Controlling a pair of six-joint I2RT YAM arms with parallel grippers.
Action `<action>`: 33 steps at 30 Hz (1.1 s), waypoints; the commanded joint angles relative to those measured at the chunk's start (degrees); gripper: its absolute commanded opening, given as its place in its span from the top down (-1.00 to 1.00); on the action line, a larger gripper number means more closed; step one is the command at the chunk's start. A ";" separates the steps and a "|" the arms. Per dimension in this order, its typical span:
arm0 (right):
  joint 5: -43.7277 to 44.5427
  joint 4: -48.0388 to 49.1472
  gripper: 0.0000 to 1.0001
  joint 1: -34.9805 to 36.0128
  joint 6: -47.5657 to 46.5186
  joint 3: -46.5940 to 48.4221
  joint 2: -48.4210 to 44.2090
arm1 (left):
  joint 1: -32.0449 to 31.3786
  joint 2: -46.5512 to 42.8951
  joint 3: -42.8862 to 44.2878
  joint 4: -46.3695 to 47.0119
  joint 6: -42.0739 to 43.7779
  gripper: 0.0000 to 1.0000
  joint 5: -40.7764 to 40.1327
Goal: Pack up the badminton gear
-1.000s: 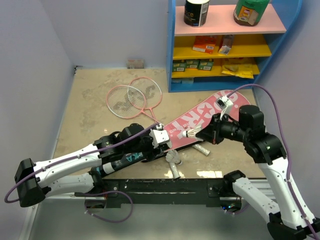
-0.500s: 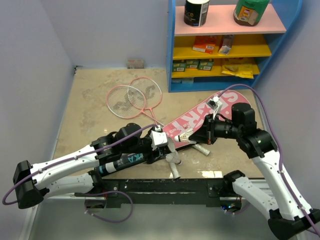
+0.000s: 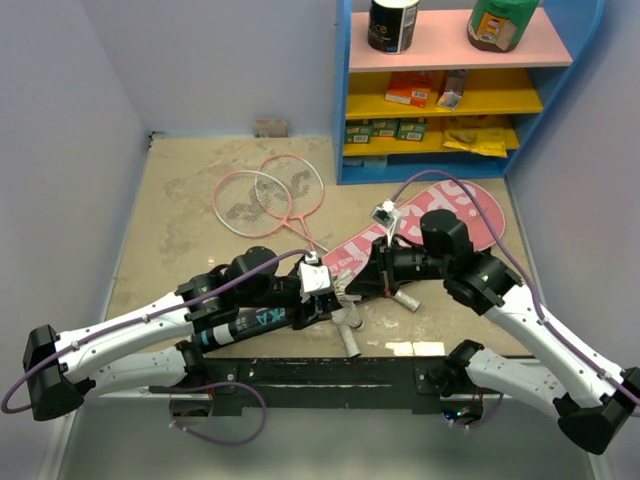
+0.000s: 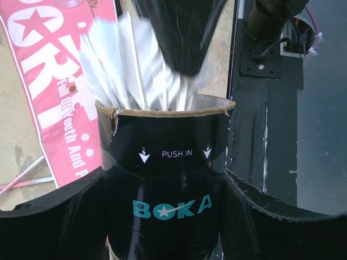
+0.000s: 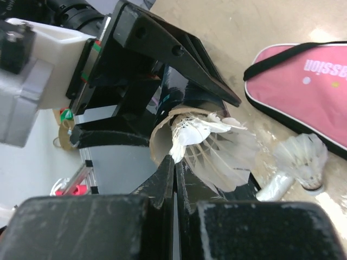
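Note:
My left gripper (image 3: 322, 292) is shut on the long black shuttle tube (image 3: 250, 320), lettered "BOKA" in the left wrist view (image 4: 168, 179), where my gripper (image 4: 164, 181) clamps it from both sides. My right gripper (image 3: 356, 283) is shut on the feather skirt of a white shuttlecock (image 5: 214, 143), which sits partly inside the tube's open mouth (image 5: 160, 130); its feathers (image 4: 130, 76) stick out. The right gripper's tips (image 5: 174, 165) are just above the tube rim. The pink "SPORT" bag (image 3: 440, 215) lies behind. Two pink rackets (image 3: 265, 195) lie crossed at the far left.
One loose shuttlecock lies on the table by the tube mouth (image 3: 350, 322) and a racket handle right of it (image 3: 406, 299), the shuttlecock also in the right wrist view (image 5: 301, 160). The blue shelf unit (image 3: 450, 90) stands at the back right. The black base rail (image 3: 330, 375) runs along the near edge.
My right gripper has moved left with the shuttlecock, from over the bag to the tube mouth, and the shuttlecock now sits partly in the tube. The left gripper has kept its hold.

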 commanded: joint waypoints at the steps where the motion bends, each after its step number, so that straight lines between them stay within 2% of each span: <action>1: 3.48 8.45 1.00 5.14 4.01 -2.17 1.68 | -0.02 -3.56 -0.54 5.47 -0.43 0.93 2.25; 9: 1.11 29.18 1.00 12.27 12.79 -10.35 5.20 | -0.02 -7.34 -1.78 8.28 -1.49 0.93 7.00; 18: 4.44 37.30 1.00 18.43 16.23 -10.80 11.36 | -0.02 -9.36 -1.95 9.25 -2.10 0.93 9.38; 19: 5.14 36.51 0.73 18.34 15.97 -10.53 10.92 | -0.02 -9.71 -2.21 9.25 -2.28 0.93 9.29; 21: 7.08 33.35 0.37 18.43 14.83 -9.65 8.82 | 0.07 -10.33 -2.30 9.34 -2.37 0.93 9.20; 22: 7.61 31.86 0.08 18.34 14.39 -9.13 8.03 | 0.07 -10.42 -2.48 9.26 -2.37 0.93 9.20; 27: 11.47 20.87 -0.06 18.34 12.01 -5.17 2.76 | 0.07 -10.51 -2.57 9.25 -2.46 0.92 9.47; 29: 13.31 17.72 -0.19 18.43 12.01 -3.77 -0.57 | 0.07 -10.24 -2.65 8.99 -2.63 0.92 9.38; 33: 17.71 8.40 -0.27 18.43 10.61 0.71 -4.19 | 0.07 -9.80 -2.57 8.55 -2.72 0.92 9.03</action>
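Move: The tube's open mouth, with the pinched shuttlecock already partly in it, lies about 5 cm left of the right fingertips, 1 cm back and 3 cm below. From the left hand gripping the tube, the mouth is some 5 cm right, 2 cm ahead and 3 cm up. Another shuttlecock lies on the table roughly 23 cm below the right hand, 4 cm ahead and 3 cm left; the pink bag's middle is about 23 cm ahead and 8 cm right, as low. Push the pinched shuttlecock into the tube mouth, bringing the right gripper about 8 cm left, some 4 cm back and a little down as it turns slightly counter-clockwise. Then open those fingers and draw them back rightward and up by 3 to 4 cm. Keep the left grip on the tube, easing it back, slightly up and left. ##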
